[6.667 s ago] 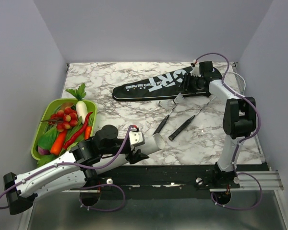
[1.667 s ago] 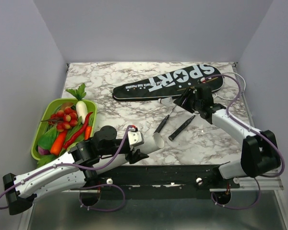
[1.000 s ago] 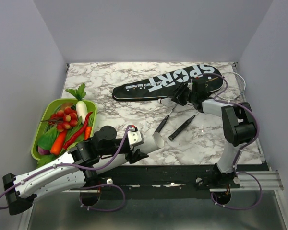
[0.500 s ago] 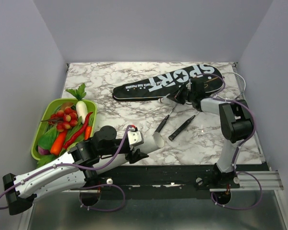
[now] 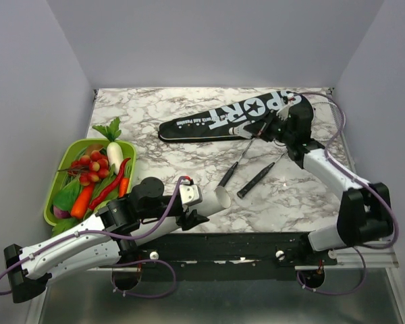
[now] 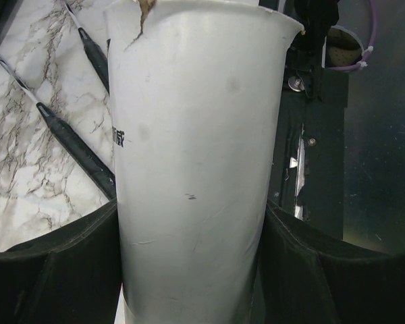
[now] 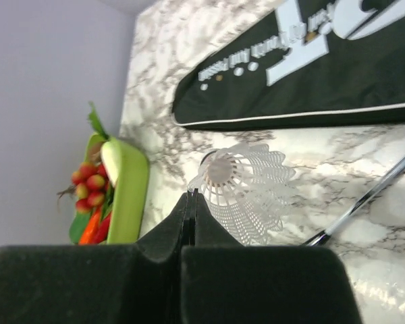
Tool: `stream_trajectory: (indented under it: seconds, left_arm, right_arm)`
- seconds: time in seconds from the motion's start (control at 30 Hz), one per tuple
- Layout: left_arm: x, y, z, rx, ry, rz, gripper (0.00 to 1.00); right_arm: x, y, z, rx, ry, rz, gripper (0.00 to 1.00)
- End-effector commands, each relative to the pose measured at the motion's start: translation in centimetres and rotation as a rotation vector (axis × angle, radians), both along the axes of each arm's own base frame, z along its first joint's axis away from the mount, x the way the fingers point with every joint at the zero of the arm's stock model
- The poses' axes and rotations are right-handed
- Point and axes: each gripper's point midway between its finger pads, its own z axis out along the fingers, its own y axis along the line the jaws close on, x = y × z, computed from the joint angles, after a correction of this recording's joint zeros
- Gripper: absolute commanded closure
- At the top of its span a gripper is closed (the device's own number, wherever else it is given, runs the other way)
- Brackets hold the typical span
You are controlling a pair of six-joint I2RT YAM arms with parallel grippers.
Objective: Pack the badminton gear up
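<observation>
The black "SPORT" bag [image 5: 223, 118] [image 7: 310, 74] lies across the far side of the marble table. In front of it lie two rackets, their black handles [image 5: 227, 175] [image 5: 253, 182] [image 6: 74, 145] pointing toward me. My right gripper [image 5: 262, 130] [image 7: 192, 197] hangs just below the bag, shut on the skirt edge of a white shuttlecock [image 7: 246, 189]. A thin racket shaft [image 7: 371, 196] runs under it. My left gripper [image 5: 201, 206] [image 6: 189, 270] rests near the table's front edge, shut on a white tube [image 5: 221, 198] [image 6: 196, 155] whose open end points right.
A green tray [image 5: 57, 182] [image 7: 129, 192] of toy vegetables sits at the left edge of the table. A black rail [image 5: 256, 246] runs along the table's front edge, between the arm bases. Grey walls close in the left, back and right sides.
The right jaws have shut on the shuttlecock's skirt. That arm's elbow has swung out to the right and the gripper sits slightly farther back. The left arm and tube have not moved.
</observation>
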Motion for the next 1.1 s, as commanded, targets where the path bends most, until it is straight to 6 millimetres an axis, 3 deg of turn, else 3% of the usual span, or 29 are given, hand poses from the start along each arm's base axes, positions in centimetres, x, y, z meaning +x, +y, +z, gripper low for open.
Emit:
stream_trajectory:
  seconds: [0.0, 0.17, 0.2, 0.27, 0.47, 0.6, 0.83, 1.07]
  left_arm:
    - [0.2, 0.0, 0.1, -0.008, 0.027, 0.028, 1.0]
    - [0.1, -0.1, 0.1, -0.009, 0.031, 0.025, 1.0]
    - [0.1, -0.1, 0.0, -0.007, 0.033, 0.024, 1.0]
    - [0.1, -0.2, -0.2, 0.0, 0.037, 0.022, 1.0]
    - [0.4, -0.5, -0.8, 0.023, 0.048, 0.025, 1.0]
    - [0.7, -0.6, -1.1, 0.034, 0.051, 0.039, 1.0]
    - [0.7, -0.8, -1.4, 0.043, 0.056, 0.034, 1.0]
    - [0.7, -0.8, -1.3, 0.041, 0.053, 0.035, 1.0]
  right_arm:
    - [-5.0, -1.0, 2.7, -0.083, -0.063, 0.079, 1.0]
    - [-10.7, -1.6, 6.5, -0.17, -0.168, 0.217, 1.0]
    - [-12.2, -1.9, 6.4, -0.19, -0.144, 0.239, 0.99]
    - [-14.6, -2.0, 8.8, -0.206, -0.223, 0.3, 1.0]
    - [-21.6, -1.7, 11.4, -0.184, -0.27, 0.491, 1.0]
    - [-25.5, -1.0, 12.0, -0.126, -0.298, 0.623, 0.99]
    - [-28.5, 0.1, 11.6, -0.076, -0.318, 0.73, 0.99]
    - [-28.4, 2.9, 10.3, -0.072, -0.273, 0.778, 0.99]
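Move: The shuttlecock is already in the right hand's shut fingers; the tube mouth it is bound for lies about 29 cm back, 13 cm to the left and some 5 cm higher. The left racket's grip is about 10 cm back and 10 cm left, the right racket's grip 13 cm back and 2 cm right, both 13 cm below. From the left hand, which grips the tube, the mouth is roughly 8 cm right, 3 cm forward and 3 cm up. The shuttlecock, still pinched in the shut right fingertips, is carried back about 29 cm over the table towards the tube mouth, climbing some 12 cm early on, then easing left and slightly down near the mouth. Meanwhile the right wrist swings about 45 degrees counter-clockwise and tips its fingers up, so they come to point left. The left hand keeps its grip on the tube, lowering it about 2 cm. ##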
